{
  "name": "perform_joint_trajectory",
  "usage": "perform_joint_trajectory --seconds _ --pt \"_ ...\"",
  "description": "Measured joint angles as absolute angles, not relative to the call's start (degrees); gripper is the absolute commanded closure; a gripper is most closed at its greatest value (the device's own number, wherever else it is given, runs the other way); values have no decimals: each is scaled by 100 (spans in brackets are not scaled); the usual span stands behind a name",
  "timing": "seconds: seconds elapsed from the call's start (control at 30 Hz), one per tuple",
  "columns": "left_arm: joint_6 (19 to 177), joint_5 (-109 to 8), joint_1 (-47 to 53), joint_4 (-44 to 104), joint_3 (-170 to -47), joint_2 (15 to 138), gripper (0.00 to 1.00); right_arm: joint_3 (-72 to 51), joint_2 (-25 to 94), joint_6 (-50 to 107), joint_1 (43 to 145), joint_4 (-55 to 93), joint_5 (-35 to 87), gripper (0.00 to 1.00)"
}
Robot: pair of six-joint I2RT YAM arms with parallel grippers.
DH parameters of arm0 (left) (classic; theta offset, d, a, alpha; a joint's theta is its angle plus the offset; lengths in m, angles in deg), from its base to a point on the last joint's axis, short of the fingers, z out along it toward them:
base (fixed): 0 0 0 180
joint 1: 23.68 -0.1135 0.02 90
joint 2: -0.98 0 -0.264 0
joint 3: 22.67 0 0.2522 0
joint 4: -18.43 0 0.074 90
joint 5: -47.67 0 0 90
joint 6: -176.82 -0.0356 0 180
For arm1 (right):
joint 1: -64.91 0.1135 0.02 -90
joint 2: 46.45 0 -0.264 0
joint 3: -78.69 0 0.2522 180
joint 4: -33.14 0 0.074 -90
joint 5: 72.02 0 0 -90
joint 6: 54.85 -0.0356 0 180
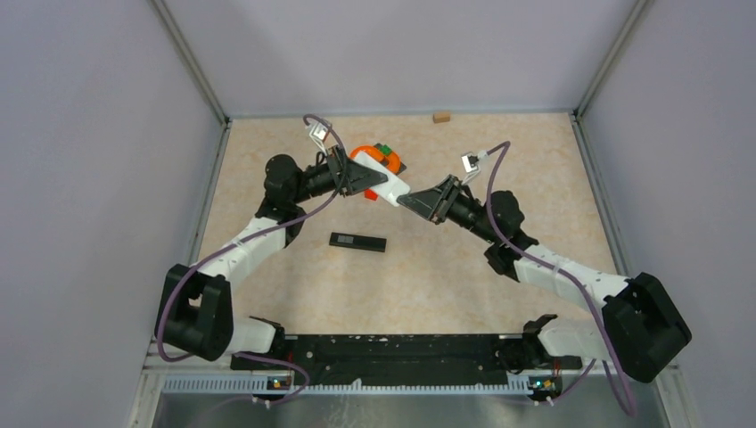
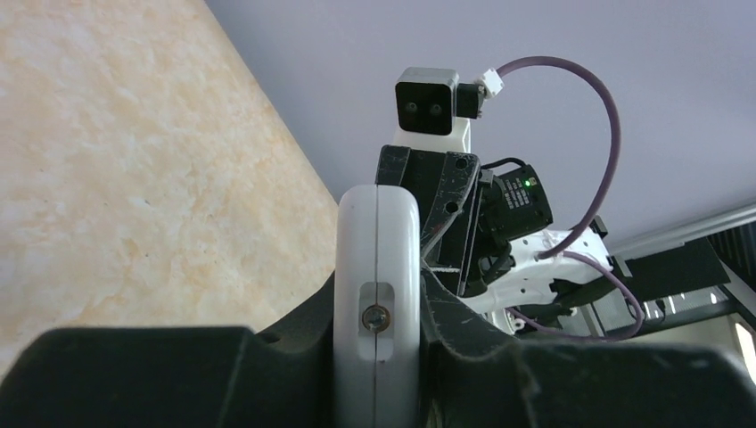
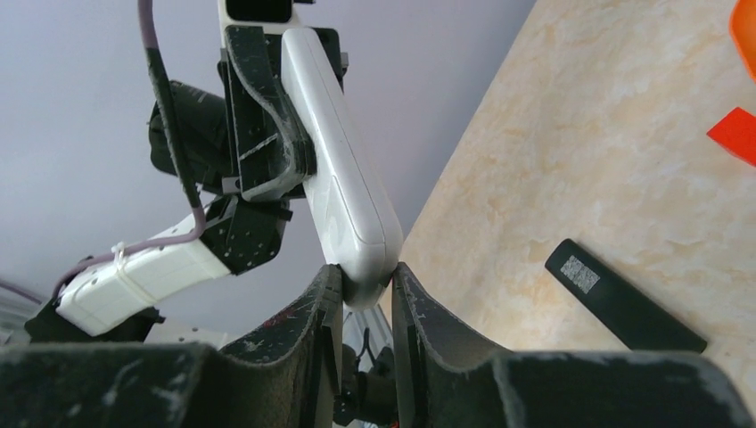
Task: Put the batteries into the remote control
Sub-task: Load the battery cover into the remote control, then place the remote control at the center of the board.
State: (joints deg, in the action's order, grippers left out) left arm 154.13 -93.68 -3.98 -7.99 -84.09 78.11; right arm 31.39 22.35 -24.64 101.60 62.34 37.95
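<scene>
A white remote control (image 1: 393,186) hangs in the air between both arms above the middle of the table. My left gripper (image 1: 364,178) is shut on it; in the left wrist view the remote (image 2: 377,259) stands edge-on between the jaws of the left gripper (image 2: 377,299), a small screw facing the camera. My right gripper (image 1: 413,202) is shut on the remote's other, rounded end (image 3: 357,232), the fingertips of the right gripper (image 3: 367,281) pressing it on both sides. No batteries show in any view.
A black flat bar with a label (image 1: 357,242) (image 3: 624,308) lies on the table below the grippers. An orange container (image 1: 379,159) with red and green blocks sits behind the left gripper. A small tan block (image 1: 440,117) rests at the back wall.
</scene>
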Motion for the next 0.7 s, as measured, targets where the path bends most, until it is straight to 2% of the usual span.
perform_joint_trajectory --seconds 0.17,0.47,0.57,0.7 --pt "15291 -8955 -380 -797 -8339 7839 100 2903 2429 -2545 10120 5956 3626 78" --pt "14806 -8664 -109 -334 -8342 7839 100 2628 2283 -1904 9921 4960 3832 55" --pt "14707 -8791 20 -78 -8346 7839 100 2628 2115 -1557 9836 4689 4046 44" --pt "14707 -9189 83 27 -8348 7843 100 2674 1702 -1065 9740 4363 4210 22"
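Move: The white remote is already in the left hand, gripped near its middle, its battery cover about 3 cm back, 4 cm right and 3 cm below that hand. The right fingers are shut on this cover end, the cover's middle some 1 cm ahead, 1 cm left and 1 cm above them. From the left hand, the black remote lies about 3 cm ahead, 6 left and the red block some 20 ahead, 3 left, both roughly 30 cm below. Forward about 2 cm go both hands together, the right still pinching the cover end of the remote; then the right fingers open wide around it and that hand draws off to the right and slightly back, turning some 15 degrees. The left keeps its grip and swings the remote back, down and to the right, about 3 cm back from its farthest reach. ##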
